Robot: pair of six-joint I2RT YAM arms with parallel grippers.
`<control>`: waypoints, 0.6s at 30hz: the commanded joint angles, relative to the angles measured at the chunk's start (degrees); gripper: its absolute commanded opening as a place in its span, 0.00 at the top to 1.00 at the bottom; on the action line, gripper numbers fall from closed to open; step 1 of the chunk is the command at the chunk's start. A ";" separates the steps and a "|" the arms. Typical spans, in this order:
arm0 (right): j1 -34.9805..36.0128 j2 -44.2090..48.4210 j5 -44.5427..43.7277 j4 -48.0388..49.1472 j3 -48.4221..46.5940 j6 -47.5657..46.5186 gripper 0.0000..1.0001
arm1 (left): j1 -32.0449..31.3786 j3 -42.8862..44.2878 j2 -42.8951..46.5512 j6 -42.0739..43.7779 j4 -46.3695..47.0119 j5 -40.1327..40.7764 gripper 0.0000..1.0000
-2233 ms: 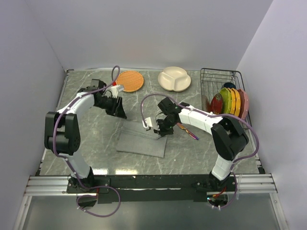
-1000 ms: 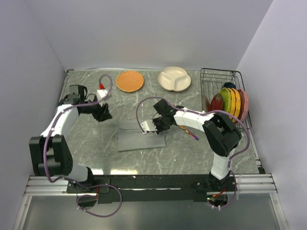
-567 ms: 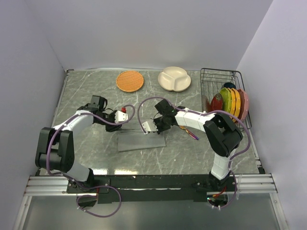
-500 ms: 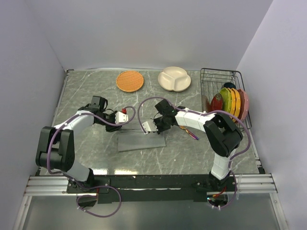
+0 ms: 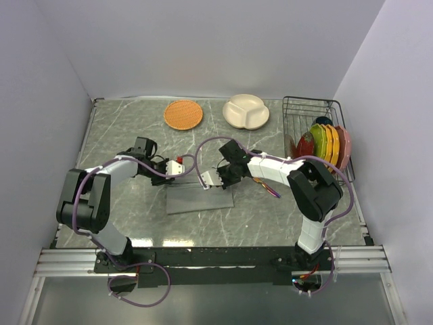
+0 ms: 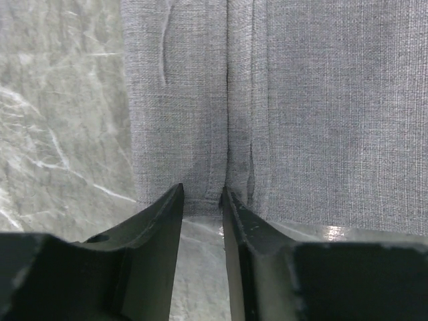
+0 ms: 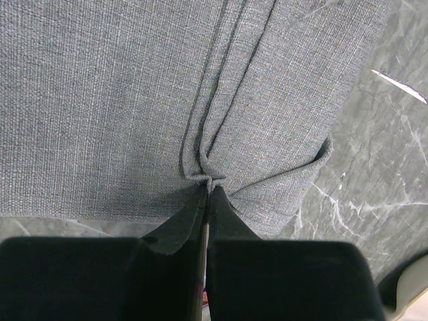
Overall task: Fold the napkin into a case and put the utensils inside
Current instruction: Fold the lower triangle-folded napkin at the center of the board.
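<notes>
The grey napkin (image 5: 199, 201) lies folded into an oblong on the marble table, with a raised pleat running along it (image 6: 227, 100). My right gripper (image 5: 206, 179) is shut on the napkin's far edge, pinching that pleat between its tips (image 7: 207, 189). My left gripper (image 5: 177, 167) sits low at the napkin's far left edge. Its jaws (image 6: 202, 194) stand a little apart, straddling a narrow strip of the cloth's hem without squeezing it. The purple knife (image 5: 272, 190) lies right of the napkin, partly under my right arm. The spoon is hidden.
A round orange woven mat (image 5: 183, 114) and a white divided dish (image 5: 246, 110) lie at the back. A wire rack (image 5: 304, 108) holding several coloured plates (image 5: 328, 143) stands at the back right.
My left arm came down to the napkin's far left edge, its jaws narrowing. The right gripper kept its pinch; the napkin has become narrower and squarer to the table.
</notes>
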State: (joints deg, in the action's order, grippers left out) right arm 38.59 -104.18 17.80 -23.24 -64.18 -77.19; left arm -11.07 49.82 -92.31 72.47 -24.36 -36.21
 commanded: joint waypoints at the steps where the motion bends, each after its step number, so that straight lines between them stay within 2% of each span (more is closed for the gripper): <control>1: -0.97 1.52 1.44 -0.57 -0.68 -1.03 1.00 | -0.79 0.63 -0.59 2.59 0.02 -0.45 0.68; 6: -1.50 1.87 2.06 -1.28 -1.12 -1.39 1.00 | -1.23 1.51 -0.77 0.76 -1.04 0.17 0.87; 7: -1.59 2.05 2.23 -1.45 -1.29 -1.47 1.00 | -1.32 1.51 -0.50 0.31 -0.78 0.17 0.97; 8: -1.59 2.14 2.58 -1.54 -1.38 -1.39 1.00 | -1.32 1.51 -0.06 0.13 -0.78 0.00 0.99; 18: -1.94 6.00 4.87 -3.38 -0.86 -0.60 1.00 | -2.11 1.33 6.96 0.57 -7.10 -3.78 0.99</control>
State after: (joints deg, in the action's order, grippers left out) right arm 37.28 -102.83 20.91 -25.04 -64.49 -77.62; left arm -12.43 49.95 -89.21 72.23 -28.36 -36.12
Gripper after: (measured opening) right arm 0.028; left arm 0.020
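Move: The left end of the napkin's middle fold lies practically between the left hand's half-open fingers, level with their tips. The right hand already pinches the fold's right end. The napkin's middle is about 10 cm to the left hand's right and 3 cm back, or 8 cm left and 3 cm back from the right hand. From the right hand, the knife lies roughly 10 cm straight right and the spoon 12 cm right and 5 cm ahead, both about 1 cm lower. Sinking barely half a centimetre onto the cloth, the left hand shuts its fingers from about a third open on the left end of the fold and pinches it, then draws up and back some 2 cm towards the base. The right hand keeps its pinch on the fold's right end and begins to rise late, about 1 cm, hardly turning. ##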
